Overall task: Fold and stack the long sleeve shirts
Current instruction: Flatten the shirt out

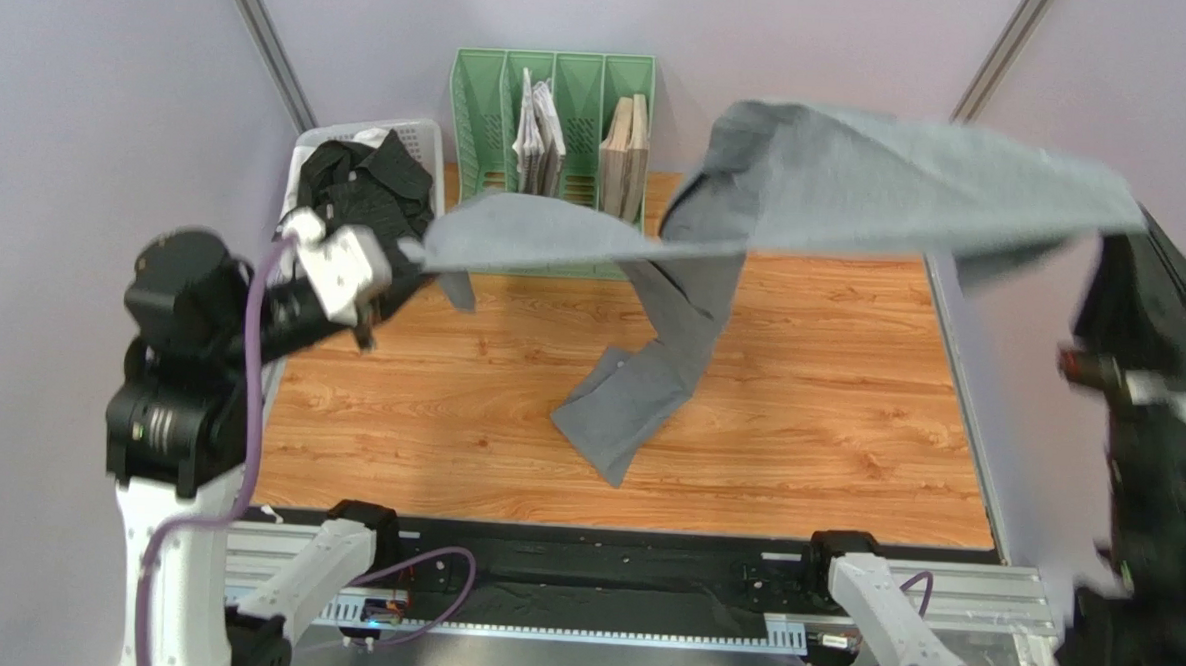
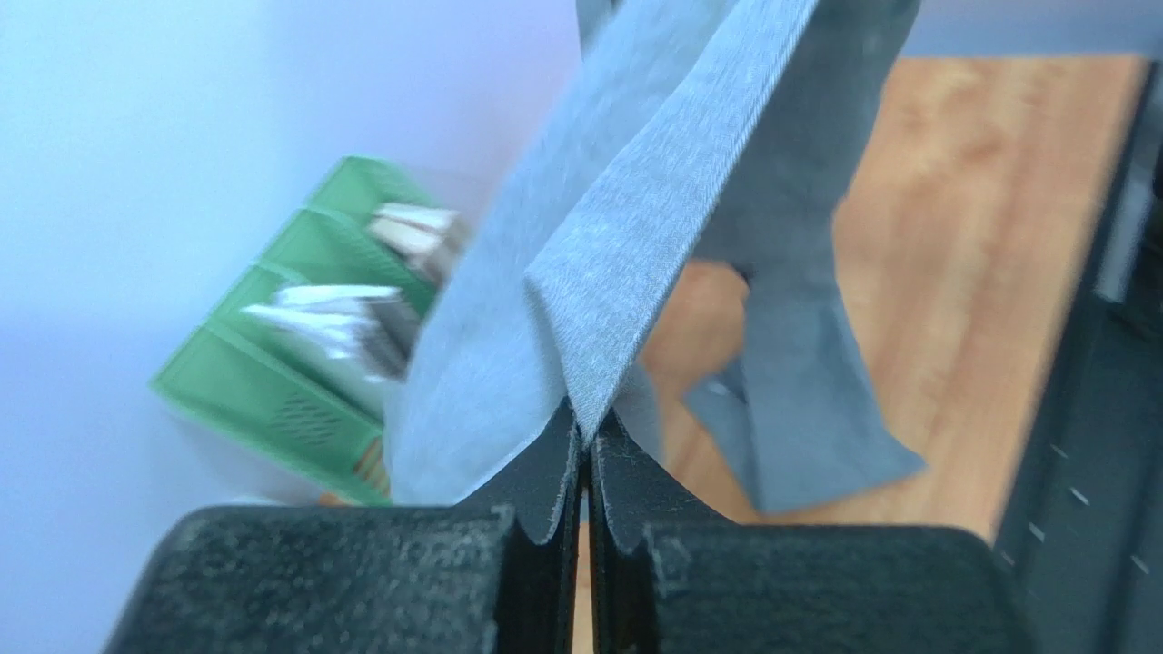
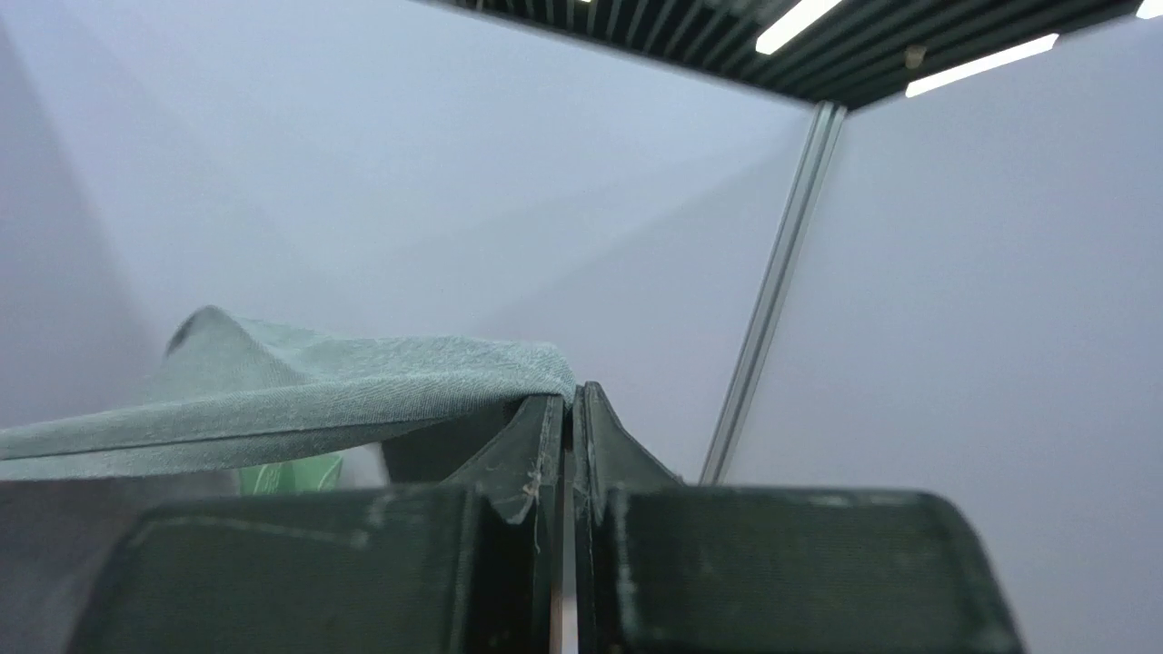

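Note:
The plain grey long sleeve shirt (image 1: 877, 180) is stretched in the air above the table between both arms. At the left, my left gripper (image 1: 419, 251) is shut on one end of it; in the left wrist view the cloth (image 2: 655, 205) is pinched between the closed jaws of that gripper (image 2: 584, 429). My right gripper (image 1: 1138, 225), at the far right and blurred, is shut on the other end, and the right wrist view shows the cloth (image 3: 341, 382) running into its closed tips (image 3: 571, 398). One sleeve (image 1: 645, 388) hangs down onto the table. The black long sleeve shirt (image 1: 358, 173) lies bunched in a white basket.
A green slotted file rack (image 1: 551, 121) with papers stands at the back of the wooden table (image 1: 835, 434). The white basket (image 1: 427, 134) sits at the back left. Grey walls close in on both sides, and a black rail (image 1: 605, 551) runs along the near edge.

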`<state>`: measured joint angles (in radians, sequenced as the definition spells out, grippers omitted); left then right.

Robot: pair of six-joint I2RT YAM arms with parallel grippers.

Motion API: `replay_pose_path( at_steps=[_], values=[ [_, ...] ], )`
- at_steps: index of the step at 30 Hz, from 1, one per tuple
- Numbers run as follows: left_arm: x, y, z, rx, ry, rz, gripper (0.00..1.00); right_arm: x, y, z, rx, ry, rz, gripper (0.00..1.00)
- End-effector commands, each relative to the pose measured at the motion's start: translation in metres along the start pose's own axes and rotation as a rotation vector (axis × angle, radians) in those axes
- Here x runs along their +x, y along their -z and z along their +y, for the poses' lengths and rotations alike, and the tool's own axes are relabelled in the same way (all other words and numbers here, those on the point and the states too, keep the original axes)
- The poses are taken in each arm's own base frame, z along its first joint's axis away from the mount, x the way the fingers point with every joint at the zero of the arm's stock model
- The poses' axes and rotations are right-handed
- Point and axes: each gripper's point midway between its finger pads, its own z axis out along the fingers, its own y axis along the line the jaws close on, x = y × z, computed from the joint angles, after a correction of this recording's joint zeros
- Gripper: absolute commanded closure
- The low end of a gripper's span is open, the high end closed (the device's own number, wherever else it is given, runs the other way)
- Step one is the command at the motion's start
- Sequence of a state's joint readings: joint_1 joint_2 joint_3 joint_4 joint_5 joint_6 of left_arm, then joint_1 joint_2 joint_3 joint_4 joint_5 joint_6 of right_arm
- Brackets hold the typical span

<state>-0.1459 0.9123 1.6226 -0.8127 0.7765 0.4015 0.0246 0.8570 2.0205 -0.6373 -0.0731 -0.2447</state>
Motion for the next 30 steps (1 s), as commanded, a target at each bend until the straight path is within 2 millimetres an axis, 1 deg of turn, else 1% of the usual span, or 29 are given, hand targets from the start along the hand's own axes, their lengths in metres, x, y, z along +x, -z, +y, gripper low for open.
replay_pose_path(
  at_steps=[1,2,3,4,5,6,7,8,9,10,11,12,14,15,16,17,18,19,20,21,22,23,24,25,26,27,28,29,30],
  values=[
    [0.100,0.007,-0.075,0.265,0.029,0.182,1.00,0.089,0.029,0.032,-0.171,0.112,0.265,1.00],
    [0.116,0.009,-0.084,0.293,0.032,0.214,1.00,0.112,0.038,0.051,-0.282,0.123,0.321,1.00],
    [0.152,0.013,-0.100,0.337,0.070,0.298,1.00,0.133,0.051,0.068,-0.385,0.138,0.369,1.00],
    [0.168,0.015,-0.105,0.370,0.015,0.325,1.00,0.175,0.073,0.100,-0.570,0.087,0.484,0.97],
    [0.186,0.018,-0.110,0.395,-0.002,0.371,0.99,0.196,0.085,0.114,-0.661,0.075,0.535,0.96],
    [0.218,0.023,-0.118,0.422,0.010,0.459,0.99,0.212,0.096,0.127,-0.758,0.073,0.561,0.96],
    [0.231,0.024,-0.120,0.444,-0.021,0.485,0.98,0.246,0.116,0.139,-0.827,0.033,0.671,0.96],
    [0.251,0.027,-0.128,0.471,-0.010,0.525,0.98,0.258,0.127,0.145,-0.886,0.033,0.705,0.97],
    [0.262,0.029,-0.127,0.470,-0.020,0.557,0.98,0.268,0.134,0.150,-0.946,0.039,0.724,0.97],
    [0.270,0.029,-0.126,0.465,-0.027,0.576,0.99,0.274,0.143,0.155,-0.975,0.009,0.763,1.00],
    [0.280,0.030,-0.128,0.455,-0.004,0.603,1.00,0.273,0.146,0.159,-1.002,-0.005,0.765,1.00],
    [0.284,0.026,-0.121,0.425,-0.018,0.613,1.00,0.271,0.148,0.163,-1.034,-0.019,0.759,1.00],
    [0.287,0.020,-0.113,0.370,0.031,0.628,1.00,0.267,0.130,0.163,-0.986,-0.038,0.733,1.00],
    [0.287,0.011,-0.105,0.347,0.037,0.621,1.00,0.273,0.118,0.159,-0.943,-0.031,0.749,1.00],
    [0.285,0.007,-0.101,0.335,0.054,0.617,1.00,0.271,0.099,0.157,-0.888,-0.051,0.725,1.00],
    [0.277,0.001,-0.094,0.315,0.063,0.600,1.00,0.267,0.085,0.155,-0.859,-0.053,0.706,1.00],
    [0.277,-0.004,-0.094,0.334,0.088,0.599,1.00,0.275,0.070,0.157,-0.854,-0.084,0.730,1.00],
    [0.275,-0.006,-0.094,0.350,0.088,0.597,1.00,0.272,0.061,0.161,-0.869,-0.107,0.725,1.00],
    [0.271,-0.007,-0.091,0.360,0.076,0.593,1.00,0.267,0.058,0.172,-0.908,-0.148,0.734,1.00],
    [0.276,-0.004,-0.093,0.395,0.051,0.618,1.00,0.267,0.047,0.181,-0.942,-0.174,0.751,1.00],
    [0.276,-0.002,-0.092,0.404,0.031,0.624,1.00,0.267,0.054,0.191,-0.987,-0.193,0.783,1.00],
    [0.279,0.002,-0.093,0.410,0.014,0.635,1.00,0.262,0.064,0.213,-1.090,-0.199,0.783,1.00],
    [0.278,0.007,-0.094,0.417,-0.043,0.634,1.00,0.264,0.075,0.223,-1.134,-0.196,0.802,1.00],
    [0.279,0.010,-0.093,0.406,-0.058,0.634,1.00,0.261,0.085,0.234,-1.182,-0.189,0.792,1.00],
    [0.283,0.011,-0.092,0.384,-0.072,0.643,1.00,0.246,0.105,0.251,-1.271,-0.189,0.752,1.00],
    [0.280,0.013,-0.090,0.356,-0.087,0.633,1.00,0.252,0.111,0.259,-1.276,-0.170,0.753,1.00],
    [0.281,0.014,-0.090,0.333,-0.060,0.639,1.00,0.248,0.116,0.266,-1.288,-0.176,0.742,1.00],
    [0.283,0.013,-0.090,0.319,-0.044,0.646,1.00,0.248,0.115,0.270,-1.267,-0.212,0.769,1.00],
    [0.285,0.011,-0.089,0.319,-0.018,0.656,1.00,0.258,0.104,0.267,-1.202,-0.191,0.796,1.00]
  ],
)
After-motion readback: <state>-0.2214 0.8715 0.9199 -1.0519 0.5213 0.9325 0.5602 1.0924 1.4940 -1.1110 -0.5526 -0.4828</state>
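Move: Both hands hold the raised shirt over the open middle of the table, which lies about 17 cm to the left hand's right, 3 cm ahead and 40 cm below. From the right hand that spot is some 29 cm left, 10 cm ahead and 58 cm below. The green rack stands about 30 cm ahead of the left hand and 8 cm right; the mug, roughly 33 cm ahead of the right hand and 22 cm left, both low on the table. Both hands, still gripping the shirt, whip down some 30 cm towards the table, the right also 20 cm left. ##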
